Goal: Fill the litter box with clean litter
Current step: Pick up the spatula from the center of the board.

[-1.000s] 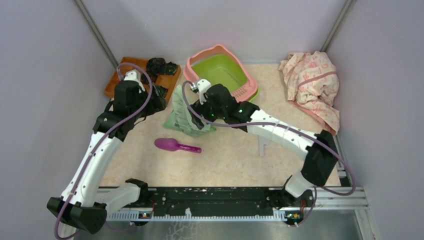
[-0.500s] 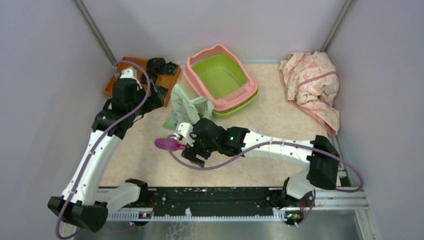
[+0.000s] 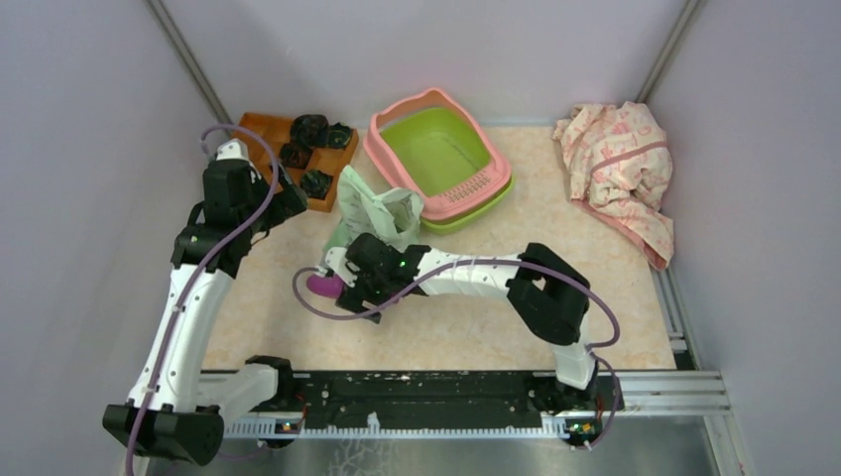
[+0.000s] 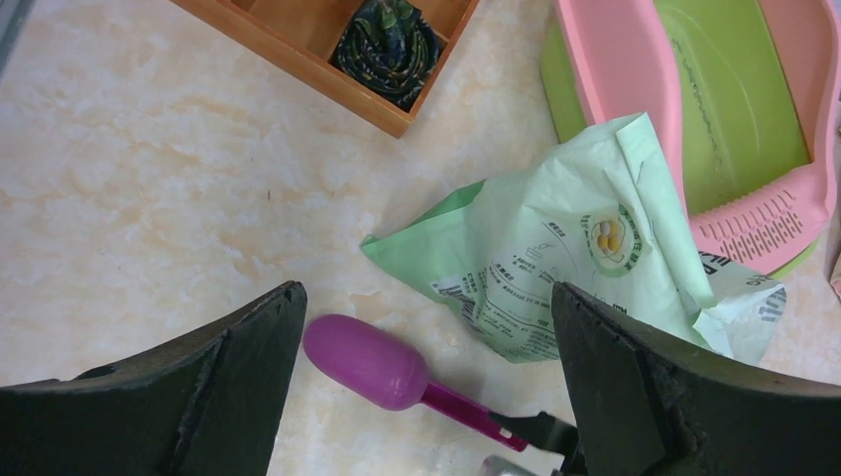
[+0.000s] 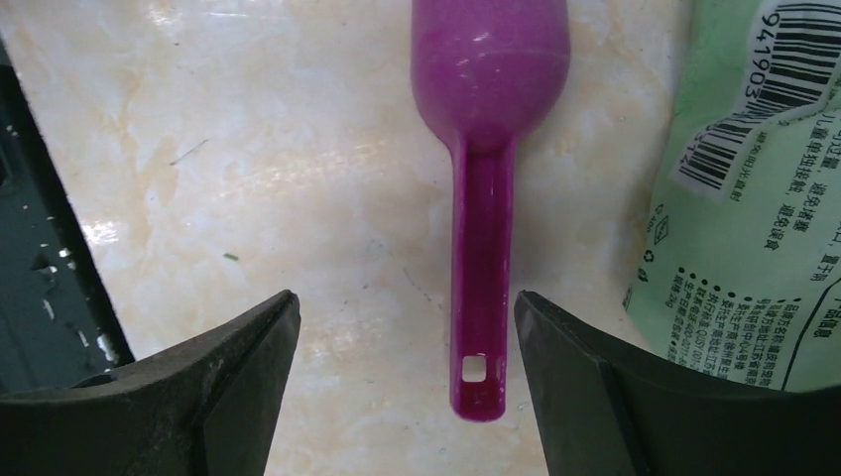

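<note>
The litter box [image 3: 436, 149] is a lime green basin with a pink rim at the back centre, also seen in the left wrist view [image 4: 734, 109]. No litter shows in any view. A pale green litter bag [image 3: 375, 213] lies in front of it. A purple scoop [image 5: 486, 198] lies on the table by the bag. My right gripper [image 5: 405, 302] hovers open over the scoop, with the handle's end between its fingers, nearer the right one and untouched. My left gripper [image 4: 426, 290] hangs open above the table, left of the bag [image 4: 565, 258], holding nothing.
An orange-brown wooden tray [image 3: 260, 134] with dark bundles sits at the back left. A pink patterned cloth [image 3: 620, 169] is heaped at the back right. Purple walls close in both sides, and a metal rail [image 3: 436, 397] runs along the near edge.
My right arm swung from the bag by the litter box forward and left to the scoop. My left gripper opened wider and drew back left from the bag.
</note>
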Motion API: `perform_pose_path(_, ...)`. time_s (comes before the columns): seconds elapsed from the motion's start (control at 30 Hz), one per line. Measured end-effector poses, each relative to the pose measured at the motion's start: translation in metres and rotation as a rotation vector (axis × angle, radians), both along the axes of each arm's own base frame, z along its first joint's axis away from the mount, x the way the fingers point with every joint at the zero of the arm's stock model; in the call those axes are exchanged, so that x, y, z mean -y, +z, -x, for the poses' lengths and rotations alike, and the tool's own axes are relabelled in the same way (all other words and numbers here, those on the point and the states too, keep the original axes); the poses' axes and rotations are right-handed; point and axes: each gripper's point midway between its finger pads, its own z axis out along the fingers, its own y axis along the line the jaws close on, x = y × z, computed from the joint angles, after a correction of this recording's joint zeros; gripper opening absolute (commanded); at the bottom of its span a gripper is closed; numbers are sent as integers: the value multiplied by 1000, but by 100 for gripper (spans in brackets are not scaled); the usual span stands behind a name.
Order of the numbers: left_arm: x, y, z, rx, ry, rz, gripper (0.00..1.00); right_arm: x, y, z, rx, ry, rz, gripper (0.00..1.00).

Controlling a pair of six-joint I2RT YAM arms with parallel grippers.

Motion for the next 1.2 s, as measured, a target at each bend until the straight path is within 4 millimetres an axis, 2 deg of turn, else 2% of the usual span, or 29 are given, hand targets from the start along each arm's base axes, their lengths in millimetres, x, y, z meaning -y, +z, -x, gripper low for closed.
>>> perform_pose_path(0.1, 1, -5, 1, -12, -7, 5, 99, 2, -6, -9, -14, -18, 6, 79)
perform_pose_path(0.27, 4, -16, 4, -38, -23, 15, 99, -6, -9, -25, -19, -38, -11, 73)
perform_pose_path(0.53, 8, -22, 5, -51, -39, 28, 99, -10, -33, -22, -61, -25, 21, 62)
perform_pose_path(0.7, 10, -21, 4, -44, -47, 35, 97, -9, -35, -21, -66, -25, 27, 42)
perform_pose_path(0.83, 13, -21, 4, -40, -59, 44, 97, -6, -37, -23, -57, -38, 41, 31)
perform_pose_path(0.93, 14, -20, 4, -34, -68, 50, 97, -3, -38, -25, -49, -51, 54, 13)
perform_pose_path(0.97, 15, -19, 5, -33, -70, 51, 97, -2, -39, -25, -47, -51, 56, 9)
perform_pose_path(1.03, 16, -18, 5, -30, -74, 54, 96, 0, -39, -26, -43, -64, 59, 8)
perform_pose_path(1.1, 16, -17, 6, -27, -78, 57, 96, 4, -40, -24, -41, -72, 62, 1)
perform_pose_path(1.2, 19, -17, 5, -23, -90, 63, 96, 15, -39, -20, -46, -82, 74, 0)
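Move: The spatula lies flat just below my right hand, handle end towards my right. Its middle is about 3 cm ahead, 5 cm to the left and 4 cm below, so the handle runs almost under my open fingers. The litter bag stands some 15 cm ahead, about 1 cm to the right; the litter box is roughly 28 cm ahead and 13 cm right. From my left hand the spatula is about 9 cm back, 14 cm right and 25 cm below. I ease my right hand forward about 2.5 cm over the spatula's handle while sinking some 4 cm in all, then shut the fingers across the middle of the handle, pinching it from both sides. Holding it, I draw back to my right by about 2 cm, staying low. Meanwhile my empty left hand sinks about 2 cm and drifts slightly right, still wide open. ##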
